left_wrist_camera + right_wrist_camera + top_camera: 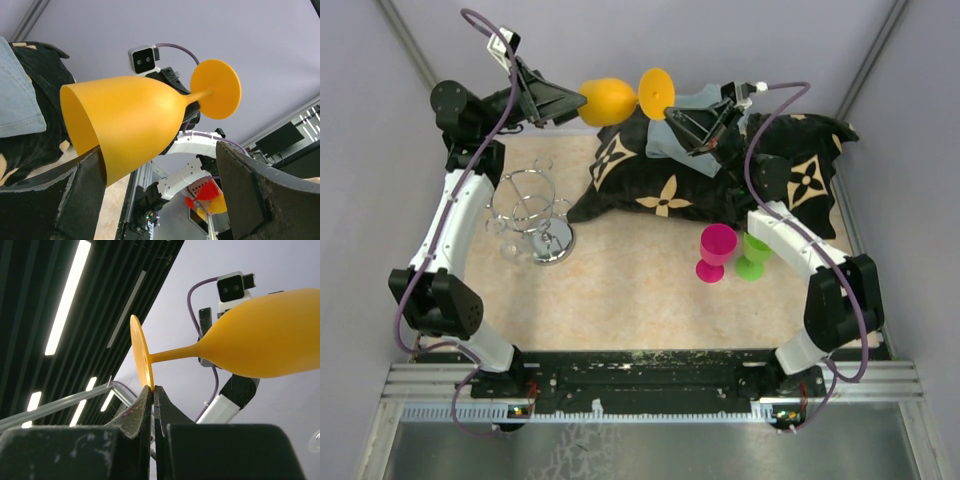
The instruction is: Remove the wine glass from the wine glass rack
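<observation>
An orange wine glass (610, 100) hangs sideways in the air at the back of the table, off the rack, bowl to the left and foot to the right. My right gripper (672, 112) is shut on the rim of its round foot, as the right wrist view shows (153, 388). My left gripper (576, 100) is open with the bowl (130, 120) between its wide-spread fingers; the bowl touches one finger (75, 195) and stands clear of the other. The chrome wine glass rack (532, 212) stands on the left of the table and carries no glass.
A black cushion with gold patterns (660, 190) lies across the back, a blue-grey cloth (672, 138) on top of it. A pink glass (716, 252) and a green glass (754, 256) stand upright on the beige mat at the right.
</observation>
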Tool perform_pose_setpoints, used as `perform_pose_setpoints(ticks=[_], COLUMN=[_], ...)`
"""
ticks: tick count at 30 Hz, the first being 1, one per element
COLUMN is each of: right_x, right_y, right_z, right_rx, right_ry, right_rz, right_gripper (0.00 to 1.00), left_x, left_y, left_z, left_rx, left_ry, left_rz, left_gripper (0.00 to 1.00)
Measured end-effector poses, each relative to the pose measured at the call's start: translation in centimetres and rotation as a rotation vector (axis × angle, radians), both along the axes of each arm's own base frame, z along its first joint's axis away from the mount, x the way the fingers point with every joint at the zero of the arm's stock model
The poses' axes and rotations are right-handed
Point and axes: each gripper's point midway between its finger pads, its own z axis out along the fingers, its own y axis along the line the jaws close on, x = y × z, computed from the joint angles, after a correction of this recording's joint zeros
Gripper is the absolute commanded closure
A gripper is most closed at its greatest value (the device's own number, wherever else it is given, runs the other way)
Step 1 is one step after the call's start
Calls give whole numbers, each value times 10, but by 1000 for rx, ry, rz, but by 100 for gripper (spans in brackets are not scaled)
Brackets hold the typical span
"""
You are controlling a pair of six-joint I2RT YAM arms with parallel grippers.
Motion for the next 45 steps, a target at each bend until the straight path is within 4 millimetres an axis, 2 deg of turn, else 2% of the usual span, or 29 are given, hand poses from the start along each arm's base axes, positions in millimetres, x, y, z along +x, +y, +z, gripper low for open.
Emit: perform_pose_setpoints(ticks=[4, 8, 10, 12, 16, 17, 21, 25, 29, 32, 35, 38, 40, 41, 42, 43, 45], right_x=[2, 4, 8, 14, 25, 29, 49, 49, 46, 42, 38, 38, 38, 39, 39, 39, 34], right_y=[0, -2, -2, -1, 1, 3, 10, 14, 15, 1, -21, -42, -56, -66, -74, -82, -93], right_z=[-7, -12, -17, -25, -39, -45, -68, -77, -88, -85, -79, -69, -68, -74, -81, -88, -105], right_rx=[24, 61, 73, 81, 105, 107, 98, 61, -87, -232, -383, -537, -647, -711, -762, -813, -918], right_ry=[10, 10, 23, 45, 80, 97, 171, 175, 198, 190, 181, 180, 195, 227, 253, 282, 332], right_rz=[11, 23, 30, 38, 59, 65, 76, 80, 27, -88, -238, -393, -496, -552, -585, -619, -661], right_gripper=[100, 100, 100, 100, 100, 100, 100, 82, 69, 65, 65, 65, 65, 65, 65, 65, 64], left_x=[-7, -16, -22, -27, -35, -36, -43, -46, -50, -55, -61, -57, -48, -41, -31, -28, -24], left_y=[1, 2, 3, 3, 4, 4, 3, 3, 3, -3, -20, -40, -55, -61, -70, -73, -88], left_z=[12, 22, 28, 33, 39, 40, 42, 43, 47, 53, 53, 34, 9, -5, -32, -41, -79], left_rx=[-6, -10, -13, -15, -18, -17, -11, 4, 49, 98, 155, 231, 301, 342, 423, 448, 552], left_ry=[-30, -60, -76, -92, -115, -119, -138, -167, -206, -267, -332, -365, -356, -352, -335, -328, -300], left_rz=[-1, -1, 0, 0, 0, -2, -11, -9, -5, 3, 3, 12, 21, 30, 51, 51, 44], left_gripper=[12, 23, 35, 52, 96, 100, 100, 100, 100, 100, 100, 100, 100, 100, 100, 100, 100])
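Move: The orange wine glass hangs in the air between the grippers, foot tilted up. The right hand already pinches its foot edge, with the glass's middle about 8 cm left, 2 cm ahead and 4 cm below. From the open left gripper at its rim it is some 7 cm right, 1 cm ahead and 3 cm above. From the left hand, about 38 cm below, the pink glass is 27 cm right and 5 cm back, the green 36 cm right and 5 cm back; the rack, 35 cm below, is 11 cm left and level. The left gripper rises about 4 cm and eases back 4 cm as it shuts on the orange glass's rim, while the right, still pinching the foot, goes down about 7 cm and forward 5 cm. Then the right fingers open, release the foot and draw off about 10 cm to the right as their tips swing down and clockwise, and the left hand carries the glass by its rim some 9 cm right and 12 cm down, its wrist tilting about 30 degrees. ##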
